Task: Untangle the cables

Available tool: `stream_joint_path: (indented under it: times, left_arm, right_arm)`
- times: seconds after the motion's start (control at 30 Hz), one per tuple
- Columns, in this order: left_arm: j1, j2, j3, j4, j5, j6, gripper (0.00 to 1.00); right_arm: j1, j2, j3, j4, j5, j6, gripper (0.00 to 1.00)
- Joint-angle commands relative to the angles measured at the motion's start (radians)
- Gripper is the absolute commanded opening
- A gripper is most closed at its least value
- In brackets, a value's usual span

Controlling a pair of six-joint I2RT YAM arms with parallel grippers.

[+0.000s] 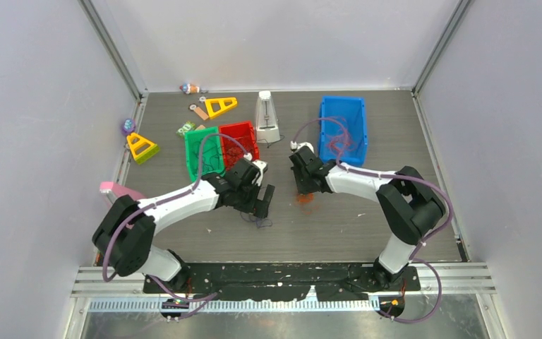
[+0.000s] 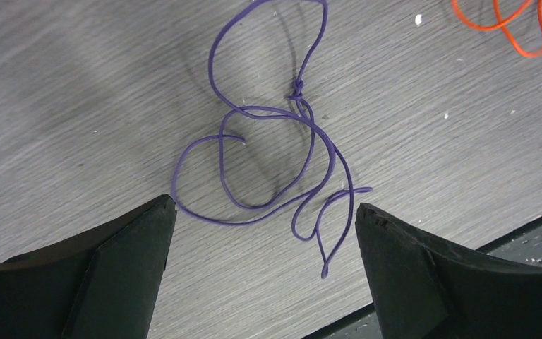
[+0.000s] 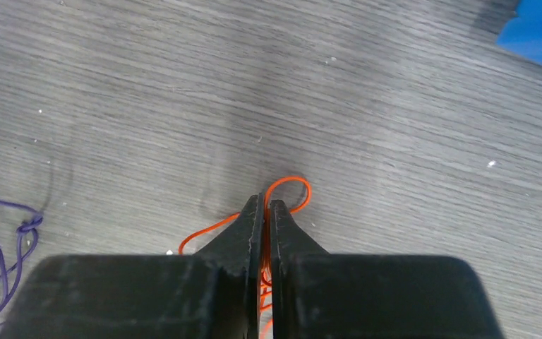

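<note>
Two of the cables lie apart on the grey table. A thin purple cable (image 2: 297,89) sprawls in loose loops with a small knot, and my left gripper (image 2: 265,205) stands open just above and short of it, touching nothing. In the top view this purple cable (image 1: 262,222) is at the left gripper (image 1: 261,205). An orange-red cable (image 3: 291,179) is pinched between the shut fingers of my right gripper (image 3: 266,201), one loop sticking out past the tips. In the top view the right gripper (image 1: 303,189) stands over the orange-red cable (image 1: 305,200).
Behind the grippers stand a green bin (image 1: 192,152), a red bin (image 1: 236,127) and a blue bin (image 1: 342,99) with thin strands in it. A white upright object (image 1: 267,116), two yellow triangles (image 1: 220,106) (image 1: 142,147) and a pink item (image 1: 116,189) sit toward the back and left.
</note>
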State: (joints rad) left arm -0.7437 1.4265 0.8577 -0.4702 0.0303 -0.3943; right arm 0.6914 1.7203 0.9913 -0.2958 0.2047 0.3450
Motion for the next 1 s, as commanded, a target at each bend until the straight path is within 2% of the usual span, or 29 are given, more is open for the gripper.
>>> stream_joint_path:
  times: [0.0,0.17,0.37,0.57,0.63,0.7,0.73,0.8,0.97]
  left_arm:
    - [-0.02,0.062,0.02,0.048,0.012,-0.041,0.99]
    - [-0.026,0.116,0.02,0.048,0.002,-0.063,0.97]
    - [-0.029,0.192,0.011,0.075,-0.021,-0.102,0.79]
    - [-0.036,0.217,-0.023,0.135,-0.068,-0.139,0.3]
    - [-0.037,0.23,-0.023,0.137,-0.077,-0.139,0.14]
    - [-0.037,0.236,-0.022,0.136,-0.082,-0.136,0.02]
    - [-0.037,0.235,-0.023,0.134,-0.087,-0.134,0.0]
    - [-0.037,0.215,-0.027,0.128,-0.102,-0.13,0.0]
    - [-0.037,0.103,-0.013,0.054,-0.152,-0.096,0.0]
  right_arm:
    - [-0.022,-0.139,-0.007,0.008,0.004,0.0,0.06]
    - [-0.09,-0.269,0.023,-0.038,0.001,-0.02,0.05]
    - [-0.219,-0.375,0.134,-0.095,0.028,-0.065,0.05]
    - [-0.364,-0.319,0.289,-0.103,0.124,-0.065,0.05]
    - [-0.389,-0.26,0.344,-0.088,0.15,-0.069,0.1]
    - [-0.409,-0.183,0.421,-0.109,0.127,-0.075,0.37]
    - [-0.414,-0.16,0.476,-0.12,0.123,-0.074,0.73]
    - [-0.415,-0.118,0.528,-0.16,0.124,-0.064,0.99]
    - [-0.416,-0.2,0.449,-0.109,0.062,-0.049,0.95]
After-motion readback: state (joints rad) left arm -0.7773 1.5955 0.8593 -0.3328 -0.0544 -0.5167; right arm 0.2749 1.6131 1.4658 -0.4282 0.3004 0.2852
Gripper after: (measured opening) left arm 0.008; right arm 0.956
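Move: The right hand, shut on the orange cable, has the blue box's middle about 17 cm ahead and 12 cm right, roughly level; the white metronome stands 18 cm ahead, 10 cm left. The open left hand has the purple cable's middle about 3 cm ahead, 2 cm right, 5 cm below; the red bin lies some 20 cm ahead and 3 cm left, the green bin 18 cm ahead, 13 cm left. Right lifts orange cable 23 cm, forward-right to blue box, and releases; left sinks 4 cm, pinches purple cable. ##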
